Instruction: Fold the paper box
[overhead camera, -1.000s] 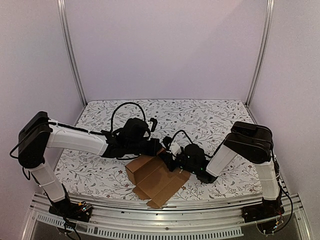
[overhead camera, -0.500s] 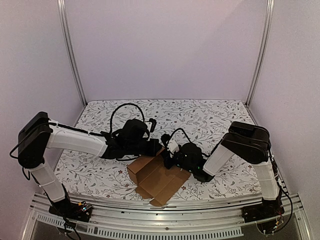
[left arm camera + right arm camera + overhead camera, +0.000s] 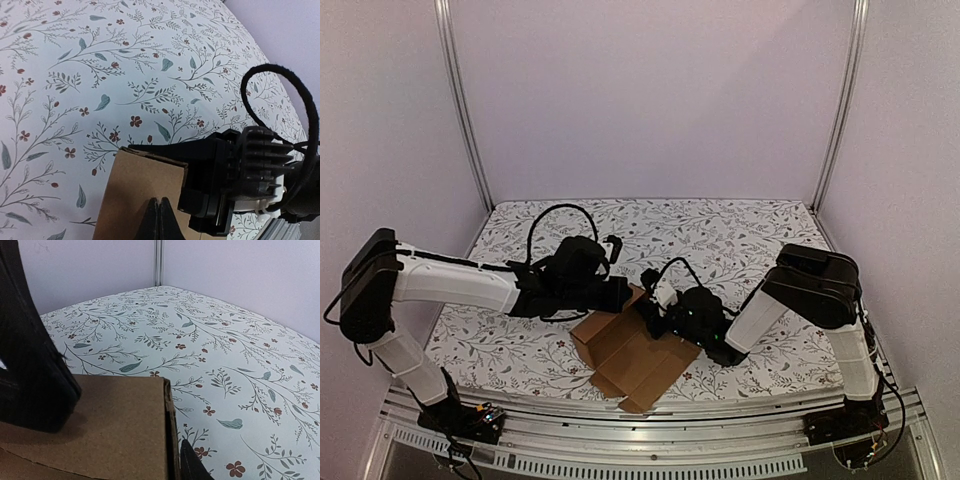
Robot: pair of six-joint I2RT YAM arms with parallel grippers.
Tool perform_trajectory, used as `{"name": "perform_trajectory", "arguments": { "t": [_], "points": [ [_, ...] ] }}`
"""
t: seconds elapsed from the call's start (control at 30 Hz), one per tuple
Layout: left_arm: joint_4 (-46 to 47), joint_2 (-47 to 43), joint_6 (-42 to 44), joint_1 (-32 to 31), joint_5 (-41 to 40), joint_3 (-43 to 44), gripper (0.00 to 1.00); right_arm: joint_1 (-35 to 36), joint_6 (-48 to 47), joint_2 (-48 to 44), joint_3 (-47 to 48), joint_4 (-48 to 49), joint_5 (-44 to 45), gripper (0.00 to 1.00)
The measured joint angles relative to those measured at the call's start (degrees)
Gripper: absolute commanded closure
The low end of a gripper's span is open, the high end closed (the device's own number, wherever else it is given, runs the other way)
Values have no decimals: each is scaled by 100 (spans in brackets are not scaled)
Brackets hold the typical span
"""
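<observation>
The paper box is plain brown cardboard, partly folded, lying near the table's front edge with one wall raised at its far end. My left gripper is shut, and its tips rest together against the raised brown panel with nothing between them. My right gripper is at the same far corner, just right of the left one. In the right wrist view only one dark fingertip shows, outside the panel's right edge. The cardboard hides the other finger.
The floral tablecloth covers the table, with pale walls and metal posts behind. The two wrists crowd close together over the box's far corner; the right gripper's black body fills the left wrist view's right side.
The right gripper has stayed at the box's raised wall. The left arm has swung a little left. The box has hardly moved.
</observation>
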Motion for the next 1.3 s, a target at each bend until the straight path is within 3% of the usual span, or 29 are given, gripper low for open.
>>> {"name": "perform_trajectory", "arguments": {
  "t": [0.2,0.43,0.57,0.67,0.77,0.93,1.3],
  "points": [
    [-310,-339,9,2,-251,-26,97,33,-20,-4,-68,-2,22,54],
    [-645,-588,24,7,-417,-48,93,74,-28,-264,-457,-267,-31,42],
    [-841,-761,57,7,-505,-48,84,85,-2,-741,-789,-470,-59,39],
    [-1025,-892,87,11,-535,-48,70,87,87,-1244,-1047,-774,-70,38],
    [-1248,-997,116,22,-538,-48,53,98,203,-1773,-1222,-1252,-72,36],
    [-1714,-1091,240,22,-483,9,42,101,485,-2704,-1547,-2116,-127,33],
    [-3136,-605,365,-581,-929,1128,38,63,1213,-4802,-1613,-5372,-155,29]
  ]
}}
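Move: The folded end wall at the box's raised far-right corner stands between the right hand's parting fingertips, its middle about 2 cm below them. The raised section's top panel is centred about 9 cm left and 5 cm back of that hand, and the flat base flap lies some 4 cm back, 7 cm right and 4 cm down. From the left hand, shut over the top panel, that end wall is about 2 cm ahead, 4 cm right and 3 cm lower. The right hand spreads its already parting fingers wide to free the end wall, dipping a centimetre or two before it draws away to the right, back and up, some 11 cm right and 8 cm back, its fingertips tilting about 20 degrees further down. The left hand lifts off the top panel, going about 5 cm left and 3 cm up, then swings back and a little right again while its shut fingers open to over half and point more steeply down. ##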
